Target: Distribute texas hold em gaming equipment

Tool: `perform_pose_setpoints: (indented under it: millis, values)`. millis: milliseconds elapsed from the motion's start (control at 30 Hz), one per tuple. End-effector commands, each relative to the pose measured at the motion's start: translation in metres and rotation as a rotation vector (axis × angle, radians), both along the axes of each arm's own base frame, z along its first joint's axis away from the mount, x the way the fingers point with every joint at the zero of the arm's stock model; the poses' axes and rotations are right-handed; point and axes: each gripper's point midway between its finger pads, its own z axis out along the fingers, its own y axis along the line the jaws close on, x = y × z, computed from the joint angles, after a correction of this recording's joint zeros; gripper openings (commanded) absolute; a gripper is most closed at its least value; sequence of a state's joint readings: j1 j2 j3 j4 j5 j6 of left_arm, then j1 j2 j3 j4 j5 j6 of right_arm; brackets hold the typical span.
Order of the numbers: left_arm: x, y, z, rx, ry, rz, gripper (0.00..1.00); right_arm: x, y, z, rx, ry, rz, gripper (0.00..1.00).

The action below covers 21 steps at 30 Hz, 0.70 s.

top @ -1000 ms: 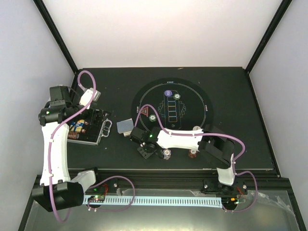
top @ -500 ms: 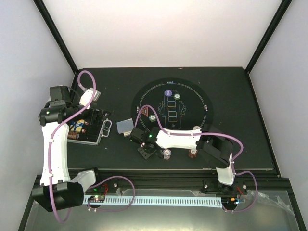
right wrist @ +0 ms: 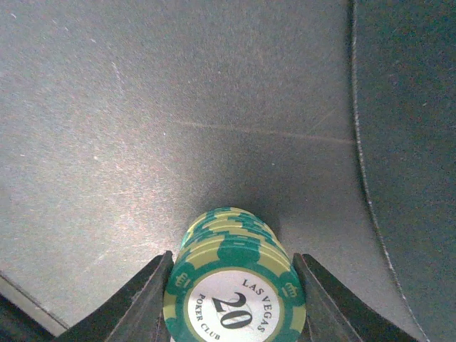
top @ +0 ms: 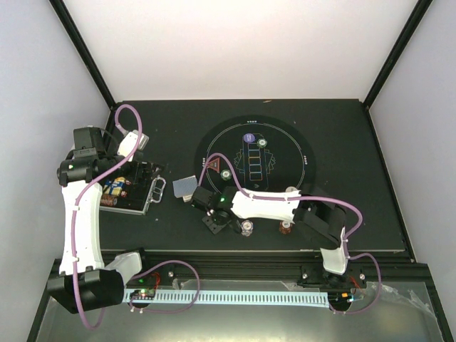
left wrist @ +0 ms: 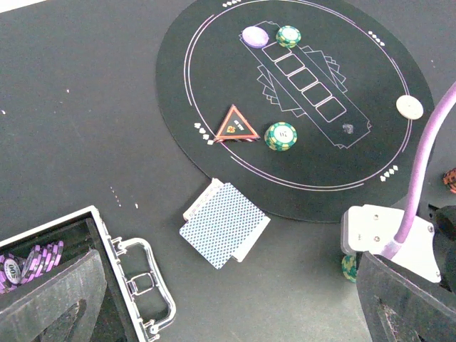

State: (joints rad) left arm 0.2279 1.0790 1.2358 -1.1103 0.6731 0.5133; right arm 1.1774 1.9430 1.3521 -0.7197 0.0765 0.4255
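A stack of green poker chips (right wrist: pixel 235 303) stands on the dark table, and my right gripper (right wrist: pixel 234 260) is shut on it, a finger pressed to each side. Seen from above, this gripper (top: pixel 212 224) sits just off the round black mat (top: pixel 285 139). On the mat lie a purple button (left wrist: pixel 255 35), two green chip stacks (left wrist: pixel 281 136), a red triangle marker (left wrist: pixel 235 125) and a white disc (left wrist: pixel 410 107). The blue-backed playing cards (left wrist: pixel 224 223) lie beside the mat. My left gripper (left wrist: pixel 228 306) hangs open above the case, holding nothing.
The open silver case (top: pixel 132 187) at the left holds purple chips (left wrist: pixel 28 258); its handle (left wrist: pixel 146 288) points toward the cards. More chips (top: pixel 246 228) and a red-brown one (top: pixel 285 229) lie near the front edge. A purple cable (left wrist: pixel 427 164) crosses the left wrist view.
My right gripper's fingers have narrowed onto the green chip stack, and its wrist has shifted slightly. The left arm has not moved.
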Motion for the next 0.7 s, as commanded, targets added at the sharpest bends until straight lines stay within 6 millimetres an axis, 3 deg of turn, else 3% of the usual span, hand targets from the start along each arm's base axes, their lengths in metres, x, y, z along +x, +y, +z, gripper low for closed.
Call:
perform_pose_setpoints:
  millis: [0, 167, 267, 367, 500, 667]
  values:
    - [-0.001, 0.002, 0.005, 0.013, -0.021, 0.007, 0.99, 0.011, 0.008, 0.045, 0.07, -0.068, -0.012, 0.42]
    - [-0.001, 0.002, 0.007, 0.008, -0.027, 0.005, 0.99, 0.026, -0.007, 0.075, 0.091, -0.109, -0.054, 0.42]
    - [-0.001, 0.001, 0.006, 0.005, -0.024, 0.007, 0.99, 0.049, -0.038, 0.084, 0.081, -0.135, -0.13, 0.41]
    - [-0.001, 0.002, 0.006, 0.006, -0.023, 0.006, 0.99, 0.072, -0.079, 0.081, 0.068, -0.134, -0.22, 0.41]
    - [-0.001, 0.002, 0.005, 0.009, -0.024, 0.004, 0.99, 0.099, -0.139, 0.062, 0.032, -0.123, -0.356, 0.41]
    - [-0.001, 0.001, 0.006, 0.005, -0.025, 0.002, 0.99, 0.117, -0.178, 0.042, 0.005, -0.115, -0.454, 0.41]
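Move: My right hand already grips the upper green chips at their stack. The flat white button they are bound for lies about 24 cm to the right and 10 cm ahead, some 2 cm lower. Nearly level with the hand fore and aft stand the speckled chip stack, about 10 cm right, and the red stack, some 22 cm right. The green chips by the triangle lie 16 cm ahead and 3 cm right. From my left hand the button is about 44 cm right, 1 cm ahead and far below. Keeping the green chips pinched, I lift my right hand clear of the rest of the stack, about 8 cm up, then swing it out in an arc, some 16 cm to the right and 10 cm forward, over the mat towards the white button. As it nears, it already sinks again by 3 or 4 cm, and the wrist turns about 25 degrees clockwise. ##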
